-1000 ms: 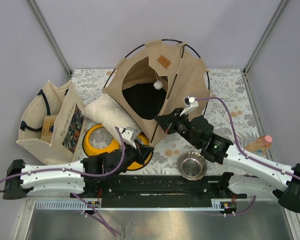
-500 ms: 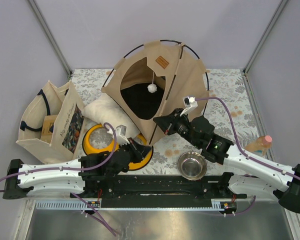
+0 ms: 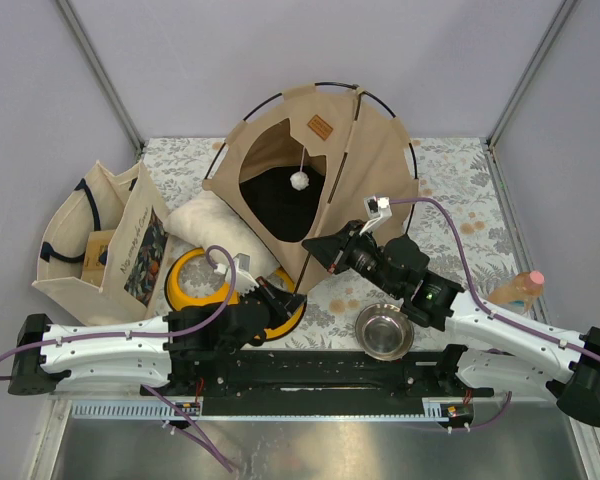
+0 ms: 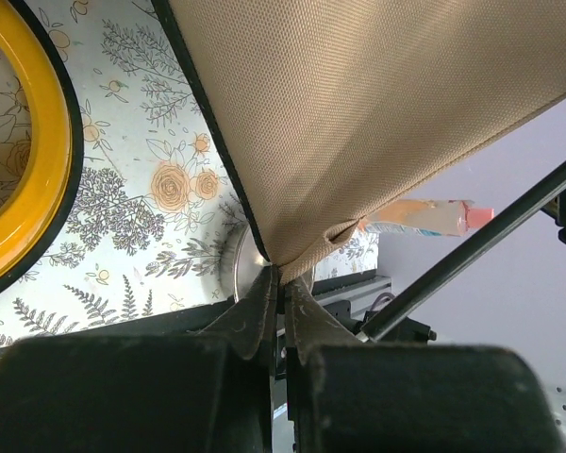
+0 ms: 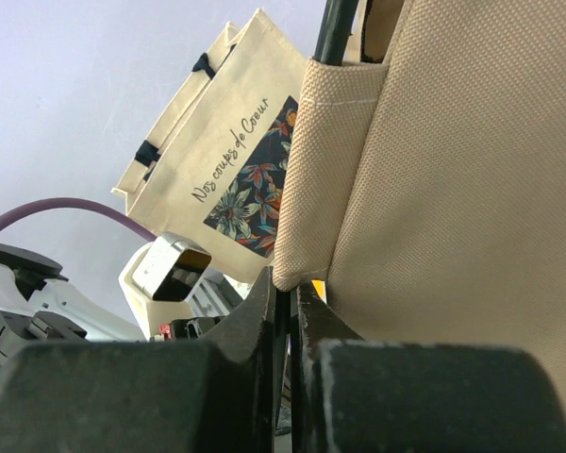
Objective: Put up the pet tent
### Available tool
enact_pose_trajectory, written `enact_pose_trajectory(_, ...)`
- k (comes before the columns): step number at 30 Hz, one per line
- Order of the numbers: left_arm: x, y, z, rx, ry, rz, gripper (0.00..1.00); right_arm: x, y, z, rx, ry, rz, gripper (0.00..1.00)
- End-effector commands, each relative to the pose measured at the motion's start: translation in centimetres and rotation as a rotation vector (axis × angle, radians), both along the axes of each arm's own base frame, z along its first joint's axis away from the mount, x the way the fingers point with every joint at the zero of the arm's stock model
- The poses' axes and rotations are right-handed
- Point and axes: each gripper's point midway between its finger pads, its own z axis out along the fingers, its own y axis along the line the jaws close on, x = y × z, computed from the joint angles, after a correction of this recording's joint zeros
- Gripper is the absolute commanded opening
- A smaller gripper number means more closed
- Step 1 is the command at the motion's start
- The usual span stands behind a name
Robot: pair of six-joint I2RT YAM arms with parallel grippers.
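The pet tent (image 3: 380,150) stands at the back middle of the table, tan canvas on thin black poles, with its dark doorway facing front left. A brown label patch (image 3: 322,126) sits above the doorway and a white pompom (image 3: 299,180) hangs in it. My left gripper (image 3: 283,296) is shut on the tent's near bottom corner; in the left wrist view the canvas (image 4: 358,113) runs down into the shut gripper (image 4: 283,278). My right gripper (image 3: 315,243) is shut on a canvas sleeve (image 5: 316,189) at the front edge, where the right wrist view shows the gripper (image 5: 288,288) pinching its lower corner.
A cream printed tote bag (image 3: 100,240) stands at the left and a white fluffy cushion (image 3: 215,225) lies against the tent. A yellow bowl (image 3: 195,280) sits under my left arm, a steel bowl (image 3: 384,330) near the front, and a bottle (image 3: 515,290) at the right edge.
The tent has turned and shifted slightly left, and its pompom has swung left and down. Both grippers stay shut on the canvas; the left wrist has drawn back a little.
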Motion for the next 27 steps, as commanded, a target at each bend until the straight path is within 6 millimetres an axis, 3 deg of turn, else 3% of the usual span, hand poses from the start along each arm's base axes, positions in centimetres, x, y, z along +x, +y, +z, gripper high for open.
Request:
enact_pose_trajectory(1,-0.9,-0.8,1.9,-0.059,0.019,-0.025,0.00,1.1,-0.6,2.5,0.090,-0.071,-0.034,0.00)
enact_pose_trajectory(13,-0.3,-1.2,4.2,-0.132,-0.011,-0.002,0.00,-0.3,0.6,-1.9,0.021,-0.001,0.058,0.02)
enact_pose_trajectory(23,-0.1,-1.0,3.6,-0.129,-0.009,0.013,0.00,-1.7,-0.2,-3.1,-0.008,0.088,0.089,0.47)
enact_pose_trajectory(27,-0.1,-1.0,3.6,-0.126,-0.012,0.014,0.00,-2.6,-0.9,-4.3,-0.009,0.137,0.097,0.57)
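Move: The right hand pinches the black tent pole just under the lower end of its fabric sleeve, which sits about 1 cm ahead, 1 cm left and 1 cm above. The tent corner, held in the left hand's fingertips, lies roughly 7 cm back, 3 cm left and 11 cm below the right hand. Also from the right hand, the steel bowl is about 3 cm back, 17 cm right and 25 cm down; the yellow scratcher some 4 cm ahead, 19 cm left and 26 cm down. Still pinching the pole, the right fingers carry it down and back towards the tent corner, about 2 cm each way, drifting a little left. They then open to about half their range and let go of the pole while the hand eases farther back. The left hand stays in place, keeping its closed grip on the corner. ##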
